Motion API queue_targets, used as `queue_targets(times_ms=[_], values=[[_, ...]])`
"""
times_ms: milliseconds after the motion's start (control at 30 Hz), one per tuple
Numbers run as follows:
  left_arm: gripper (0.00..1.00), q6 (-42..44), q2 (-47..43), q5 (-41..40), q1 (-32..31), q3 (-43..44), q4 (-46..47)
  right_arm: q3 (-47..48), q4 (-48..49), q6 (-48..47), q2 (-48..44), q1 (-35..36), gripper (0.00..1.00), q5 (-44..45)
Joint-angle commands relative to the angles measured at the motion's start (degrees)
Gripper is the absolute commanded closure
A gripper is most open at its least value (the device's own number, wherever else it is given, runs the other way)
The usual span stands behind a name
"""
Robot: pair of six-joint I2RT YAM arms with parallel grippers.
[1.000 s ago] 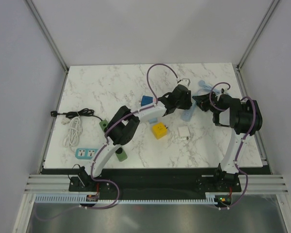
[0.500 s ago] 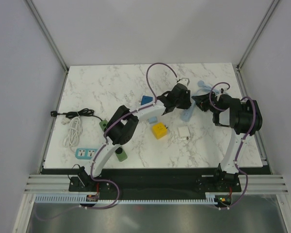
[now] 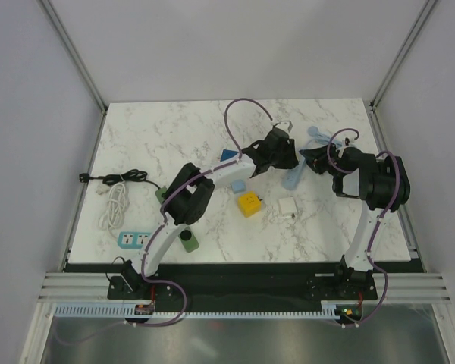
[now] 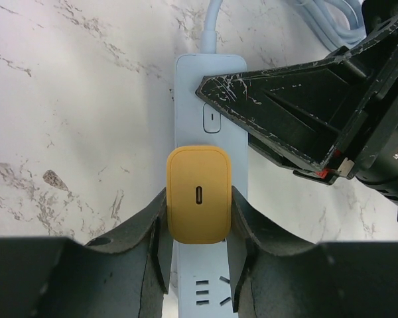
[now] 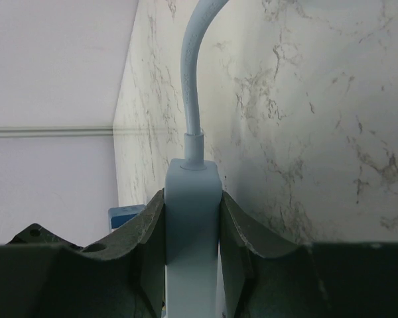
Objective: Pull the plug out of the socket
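The yellow plug (image 4: 198,195) has a small slot on its face and sits clamped between the fingers of my left gripper (image 4: 199,213), which is shut on its sides. Right behind it lies the pale blue socket strip (image 4: 211,83); one outlet's slots show below the plug, while its prongs are hidden. My right gripper (image 5: 192,211) is shut on the strip's cable end (image 5: 192,192), with the cable (image 5: 192,79) running away from it. From above, the left gripper (image 3: 279,150) and right gripper (image 3: 312,161) face each other over the strip (image 3: 292,179).
A yellow cube (image 3: 249,203), a white adapter (image 3: 287,207) and a blue block (image 3: 228,156) lie close by. Farther left are green pieces (image 3: 162,195), a coiled white cable (image 3: 115,203), a black cord (image 3: 110,178) and a teal power strip (image 3: 135,240).
My left gripper has drifted towards the back left with the yellow plug in it. The strip and the right gripper have shifted slightly too.
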Motion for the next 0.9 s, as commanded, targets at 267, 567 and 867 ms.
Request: queue_targets(times_ms=[267, 567, 867], values=[[0.98, 10.97, -9.00, -14.90, -4.97, 3.43, -3.39, -0.11, 1.29, -2.63, 0.63, -2.12, 1.00, 7.00], [0.98, -1.10, -11.64, -2.28, -1.01, -2.81, 4.72, -0.20, 1.11, -2.72, 0.54, -2.39, 1.00, 7.08], [0.98, 5.22, -18.66, -6.24, -1.01, -9.92, 1.37, -0.11, 1.64, -2.19, 1.16, -2.65, 1.00, 6.38]])
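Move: The yellow plug is already between the left fingers and still in the socket strip, whose middle lies about 3 cm below the left hand and 1 cm back. From the left hand, a white square block lies roughly 13 cm back and 3 cm left, a yellow box 12 cm back and 15 cm left, both some 4 cm below. The right hand already grips the strip's cable end; from it the plug lies about 5 cm back, 2 cm left and 2 cm higher. Keep the left gripper shut on the yellow plug and rock it about 10 degrees while easing back a centimetre, then pull it briskly up off the strip, some 8 cm, drifting slightly left. Hold the strip's cable end with the right gripper throughout, letting that hand go about 2.5 cm right with a slight clockwise turn during the pull. ##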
